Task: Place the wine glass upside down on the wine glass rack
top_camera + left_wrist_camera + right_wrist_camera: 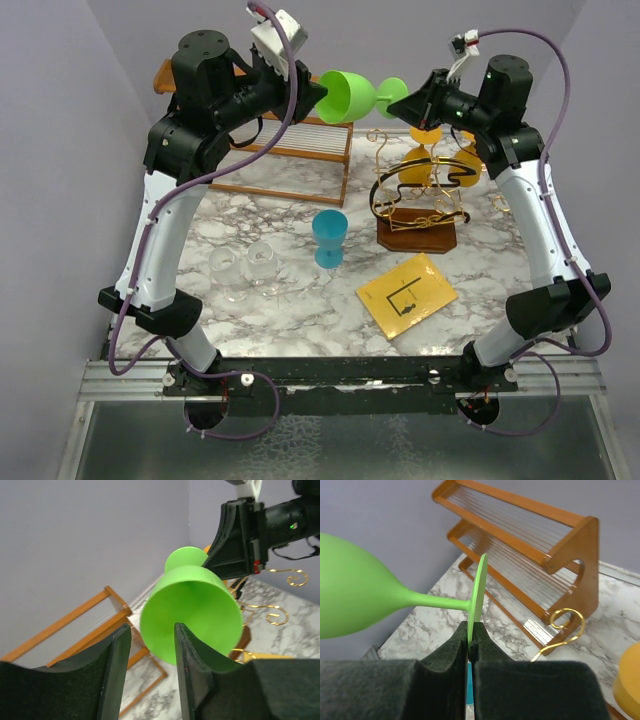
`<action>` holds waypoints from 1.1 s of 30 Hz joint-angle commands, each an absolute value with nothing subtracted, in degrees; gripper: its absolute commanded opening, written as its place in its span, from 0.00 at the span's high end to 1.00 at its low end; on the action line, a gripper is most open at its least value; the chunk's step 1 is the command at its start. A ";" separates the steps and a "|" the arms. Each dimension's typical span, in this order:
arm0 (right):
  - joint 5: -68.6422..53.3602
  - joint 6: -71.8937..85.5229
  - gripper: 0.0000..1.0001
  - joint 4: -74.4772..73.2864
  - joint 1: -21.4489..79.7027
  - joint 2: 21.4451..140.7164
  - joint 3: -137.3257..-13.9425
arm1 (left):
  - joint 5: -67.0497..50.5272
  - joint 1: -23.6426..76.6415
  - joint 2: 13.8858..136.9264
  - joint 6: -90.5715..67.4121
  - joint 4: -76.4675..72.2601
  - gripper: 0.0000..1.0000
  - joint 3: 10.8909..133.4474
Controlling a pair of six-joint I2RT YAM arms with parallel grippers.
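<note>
A green wine glass [350, 95] [195, 605] [355, 595] hangs on its side high above the table's back, bowl to the left, foot to the right. My right gripper [405, 100] [471, 627] is shut on the thin edge of its foot. My left gripper [316, 93] [151, 630] stands open at the bowl's mouth, one finger on each side of the rim with a gap showing. Below the right gripper stands the wine glass rack [420, 200] [565, 625], gold wire on a dark wooden base. Two orange glasses [418, 170] hang on it.
An orange-brown slatted shelf [290, 150] [530, 535] stands at the back left against the wall. A blue cup [329, 238] is mid-table, two clear glasses [245, 268] are to its left, and a yellow card [406, 295] lies in front of the rack.
</note>
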State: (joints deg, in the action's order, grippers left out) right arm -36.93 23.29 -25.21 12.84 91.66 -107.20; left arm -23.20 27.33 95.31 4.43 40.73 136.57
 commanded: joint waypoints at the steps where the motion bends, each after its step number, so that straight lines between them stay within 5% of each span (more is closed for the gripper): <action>1: -35.55 21.70 0.99 -23.06 8.39 88.99 -104.78 | -23.82 27.17 94.13 4.63 40.28 0.46 136.72; 5: -32.85 15.24 0.99 -23.89 6.51 86.58 -102.86 | -19.97 27.16 93.31 5.90 41.28 0.16 136.32; 8: -28.21 8.27 0.99 -25.65 6.42 84.01 -101.57 | -16.84 27.16 93.04 6.09 41.50 0.08 136.07; 26: -11.48 -39.27 0.99 -46.17 6.31 61.01 -93.25 | -11.01 26.87 88.87 8.97 40.85 0.04 127.22; 33: -13.81 -50.95 0.99 -57.42 6.33 53.37 -88.03 | -13.45 25.93 84.64 8.61 38.17 0.05 117.92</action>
State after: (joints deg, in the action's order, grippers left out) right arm -14.11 -40.16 -48.31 6.31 56.97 -90.98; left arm -12.45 26.85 88.27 8.67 41.50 121.71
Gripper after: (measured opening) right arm 0.023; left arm 0.955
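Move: The wine glass rack stands some 10 cm to the right of the right hand, level with it fore and aft, its middle roughly 25 cm lower. Its two hung yellow glasses are about 6 and 17 cm to that hand's right, 3 cm farther out and 22 cm below; the blue goblet is 13 cm to its left, 6 cm back and 35 cm down. From the left hand the rack lies about 25 cm right, 6 ahead and 36 down; the blue goblet is almost straight below. The left gripper, already parting, opens wide to clear the green glass's rim, then draws off, sinking about 6 cm and drifting some 4 cm left. The right hand keeps its pinch on the foot and swings the glass about 17 cm right and, after a small reach forward, 13 cm back, dipping and rising a little to end at its starting height near the rack's near right side, while the wrist rolls some 65 degrees, left side dropping, and the fingers turn to point more forward. ##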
